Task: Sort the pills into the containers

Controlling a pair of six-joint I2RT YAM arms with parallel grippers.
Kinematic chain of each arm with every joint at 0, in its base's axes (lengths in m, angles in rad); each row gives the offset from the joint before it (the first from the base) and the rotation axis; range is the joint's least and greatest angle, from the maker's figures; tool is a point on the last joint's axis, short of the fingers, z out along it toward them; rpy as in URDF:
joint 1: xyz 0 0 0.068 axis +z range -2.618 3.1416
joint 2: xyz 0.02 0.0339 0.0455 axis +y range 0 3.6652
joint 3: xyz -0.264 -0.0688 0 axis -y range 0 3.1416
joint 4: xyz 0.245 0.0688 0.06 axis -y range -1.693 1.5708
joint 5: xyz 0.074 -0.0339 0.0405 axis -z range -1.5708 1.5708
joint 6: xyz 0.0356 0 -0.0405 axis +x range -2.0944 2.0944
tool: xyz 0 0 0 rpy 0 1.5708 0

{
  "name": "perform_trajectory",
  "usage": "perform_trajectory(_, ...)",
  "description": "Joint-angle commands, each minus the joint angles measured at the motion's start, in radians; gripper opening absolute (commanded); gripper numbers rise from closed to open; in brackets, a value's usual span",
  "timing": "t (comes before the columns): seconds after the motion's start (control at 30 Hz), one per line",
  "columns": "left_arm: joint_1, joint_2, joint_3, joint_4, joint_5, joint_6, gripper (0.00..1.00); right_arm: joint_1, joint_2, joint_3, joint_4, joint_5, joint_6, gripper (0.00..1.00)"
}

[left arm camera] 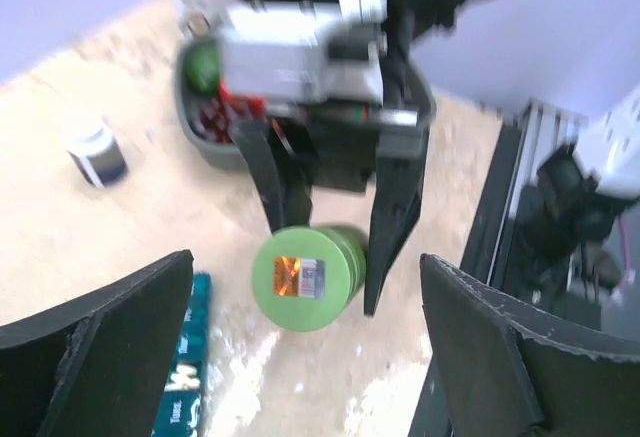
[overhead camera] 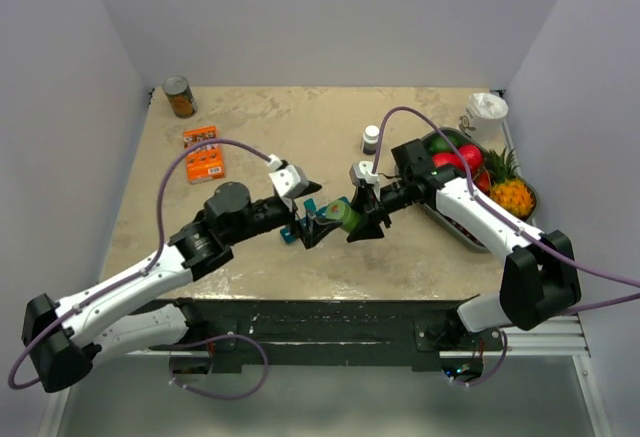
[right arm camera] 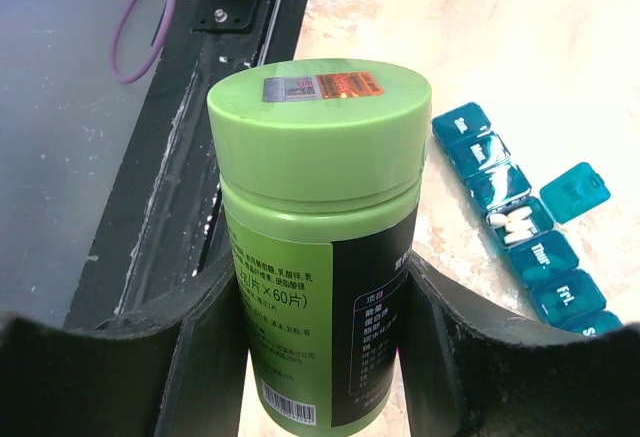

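My right gripper [right arm camera: 325, 279] is shut on a green pill bottle [right arm camera: 320, 247] with its green cap on, held off the table at mid-front [overhead camera: 347, 215]. The containers, a teal pill organiser [right arm camera: 530, 232], lie on the table beside it. One compartment stands open with white pills [right arm camera: 510, 225] inside, its lid [right arm camera: 573, 192] flipped out. My left gripper [left arm camera: 305, 357] is open wide and faces the bottle's cap [left arm camera: 305, 277] from a short way off, touching nothing. The organiser [left arm camera: 185, 367] shows beside the left gripper's left finger.
A grey fruit tray [left arm camera: 195, 137] sits at the right behind the right arm. A small dark bottle with a white cap [overhead camera: 371, 138] stands mid-table. An orange box [overhead camera: 203, 152] and a tin can [overhead camera: 180, 97] are at the back left. The table's front edge and metal rail [right arm camera: 200, 157] run close by.
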Motion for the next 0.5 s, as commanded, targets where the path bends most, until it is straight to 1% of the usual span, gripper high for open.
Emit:
perform_trajectory(0.0, 0.035, -0.132, -0.026, 0.147, -0.124, -0.129, 0.99, 0.0, -0.019, 0.043, 0.016, -0.012, 0.004, 0.0)
perform_trajectory(0.03, 0.041, -0.147, -0.023, 0.121, -0.134, -0.162, 0.99, -0.001, -0.021, 0.043, 0.014, -0.01, 0.003, 0.0)
perform_trajectory(0.07, 0.047, -0.173, -0.018, 0.093, -0.159, -0.242, 0.99, -0.001, -0.021, 0.043, 0.014, -0.01, 0.003, 0.0)
perform_trajectory(0.1, 0.056, -0.183, -0.012, 0.062, -0.212, -0.289, 0.99, -0.001, -0.023, 0.043, 0.014, -0.007, 0.001, 0.0)
perform_trajectory(0.13, 0.064, -0.197, 0.003, -0.012, -0.239, -0.338, 0.99, 0.0, -0.023, 0.043, 0.013, -0.007, 0.001, 0.0)
perform_trajectory(0.17, 0.071, -0.201, 0.008, -0.043, -0.253, -0.425, 0.99, -0.001, -0.021, 0.043, 0.016, -0.006, 0.003, 0.0)
perform_trajectory(0.23, 0.093, -0.201, 0.002, -0.088, -0.233, -0.497, 0.99, -0.001, -0.019, 0.044, 0.014, -0.003, 0.003, 0.0)
perform_trajectory(0.27, 0.098, -0.197, -0.001, -0.1, -0.224, -0.589, 0.99, -0.001, -0.018, 0.044, 0.016, 0.0, 0.003, 0.0)
perform_trajectory(0.33, 0.099, -0.174, -0.007, -0.116, -0.214, -0.672, 0.99, 0.0, -0.019, 0.044, 0.014, 0.002, 0.003, 0.0)
perform_trajectory(0.37, 0.099, -0.163, -0.003, -0.161, -0.214, -0.747, 0.99, -0.001, -0.021, 0.044, 0.014, 0.004, 0.004, 0.0)
perform_trajectory(0.47, 0.099, -0.097, 0.048, -0.263, -0.239, -0.847, 0.99, 0.0, -0.019, 0.043, 0.019, 0.005, 0.006, 0.0)
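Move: The pill box, one lid standing open, lies about 8 cm ahead of the empty left gripper, some 2 cm to its left and roughly 22 cm below. The green bottle, capped and held in the right gripper, is about 6 cm to the left gripper's right, 1 cm back and 5 cm lower. From the right hand the pill box lies about 8 cm ahead, 8 cm to the left and 16 cm below. Back the wide-open left gripper off to the left, away from the green bottle's cap, about 5 cm in all; arch it up some 6 cm on the way, then let it sink again by half of that. Swing the fingers round towards forward and roll the wrist about 35 degrees, counter-clockwise seen from behind the hand. Keep the right gripper still, holding the bottle. ##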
